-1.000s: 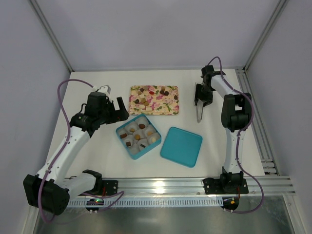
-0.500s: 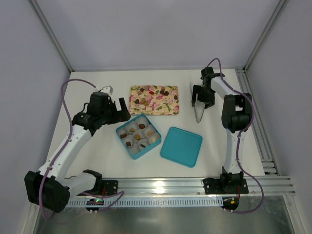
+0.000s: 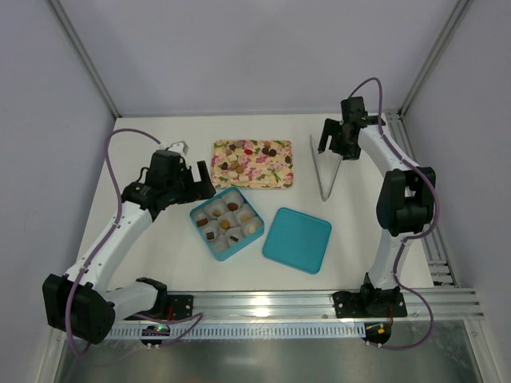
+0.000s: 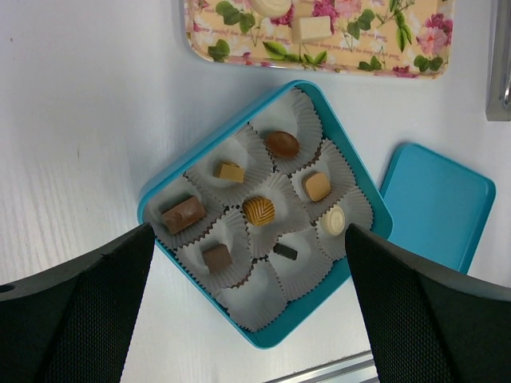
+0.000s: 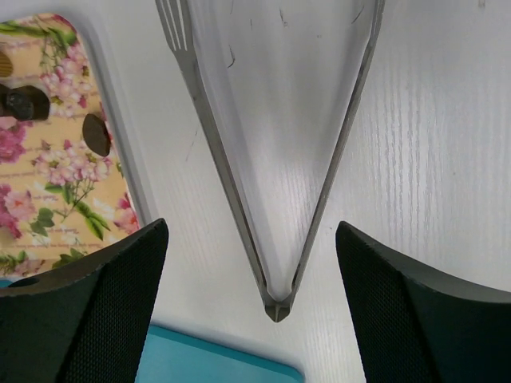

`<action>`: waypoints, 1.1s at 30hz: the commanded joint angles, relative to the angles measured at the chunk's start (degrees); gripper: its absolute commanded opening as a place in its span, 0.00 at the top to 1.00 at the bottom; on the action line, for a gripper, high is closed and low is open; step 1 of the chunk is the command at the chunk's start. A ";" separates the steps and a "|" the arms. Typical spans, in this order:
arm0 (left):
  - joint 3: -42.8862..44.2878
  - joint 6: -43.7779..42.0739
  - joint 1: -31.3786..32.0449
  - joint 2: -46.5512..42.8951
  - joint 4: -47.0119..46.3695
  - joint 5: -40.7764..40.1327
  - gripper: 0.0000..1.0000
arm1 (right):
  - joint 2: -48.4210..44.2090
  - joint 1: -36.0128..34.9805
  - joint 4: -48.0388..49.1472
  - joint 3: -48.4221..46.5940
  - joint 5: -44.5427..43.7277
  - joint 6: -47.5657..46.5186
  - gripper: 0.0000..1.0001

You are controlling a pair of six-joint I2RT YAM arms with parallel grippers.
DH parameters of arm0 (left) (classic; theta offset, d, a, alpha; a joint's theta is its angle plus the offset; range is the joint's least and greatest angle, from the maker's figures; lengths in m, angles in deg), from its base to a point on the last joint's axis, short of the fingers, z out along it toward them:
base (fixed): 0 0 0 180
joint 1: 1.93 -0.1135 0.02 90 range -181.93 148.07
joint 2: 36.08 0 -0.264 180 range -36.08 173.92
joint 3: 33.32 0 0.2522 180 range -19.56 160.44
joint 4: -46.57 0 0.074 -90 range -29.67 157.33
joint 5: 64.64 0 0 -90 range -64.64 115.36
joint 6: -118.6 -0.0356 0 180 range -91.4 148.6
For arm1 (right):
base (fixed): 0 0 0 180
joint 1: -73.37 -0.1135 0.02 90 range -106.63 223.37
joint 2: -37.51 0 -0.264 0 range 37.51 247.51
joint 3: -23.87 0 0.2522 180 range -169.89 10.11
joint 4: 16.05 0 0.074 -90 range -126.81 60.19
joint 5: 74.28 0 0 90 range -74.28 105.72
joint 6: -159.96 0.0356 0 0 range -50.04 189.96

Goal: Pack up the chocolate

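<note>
The chocolate shows in two places. Several pieces (image 4: 259,211) sit in white paper cups inside the teal box (image 4: 219,145) (image 3: 206,238), and its near corner cup (image 4: 257,297) is empty. More chocolate (image 3: 249,149) lies on the floral tray (image 3: 267,171) (image 4: 359,40). My left gripper (image 3: 190,162) (image 4: 249,231) hangs open above the box, holding nothing. My right gripper (image 3: 339,140) (image 5: 251,227) is open over the metal tongs (image 3: 323,171) (image 5: 214,159), which lie spread on the table and free of the fingers.
The teal lid (image 3: 297,239) (image 4: 435,203) (image 5: 207,363) lies flat to the right of the box, just near the tongs' hinge. The tray's right edge (image 5: 112,152) is close beside the tongs. Grey walls enclose the white table, and a metal rail (image 3: 319,302) runs along its near edge.
My right gripper has opened, let go of the tongs and drawn back toward the far wall; the tongs now rest spread on the table. The left arm has barely moved.
</note>
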 commanded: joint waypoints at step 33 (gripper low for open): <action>2.41 5.78 16.65 -1.33 -5.51 2.95 0.00 | -54.32 -12.11 10.44 63.47 -4.38 20.84 0.47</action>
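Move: The teal lid lies about 26 cm back and 10 cm to the left of the right hand, some 9 cm below it. The tongs are right under that hand, centred about 3 cm back, and the flowered tray's middle is about 24 cm left and 2 cm back. From the left hand the lid is some 25 cm right and 8 cm back, 17 cm down; the chocolate box sits in between, about 4 cm right and 3 cm back. The teal lid draws both hands in. The right one leaves the tongs, lifting about 3 cm and sweeping back some 25 cm, then sinks to hover over the lid's right edge, fingers narrowing to about half open. The left, still wide open, travels about 8 cm right and 4 cm back over the chocolate box, turning some 15 degrees clockwise. ##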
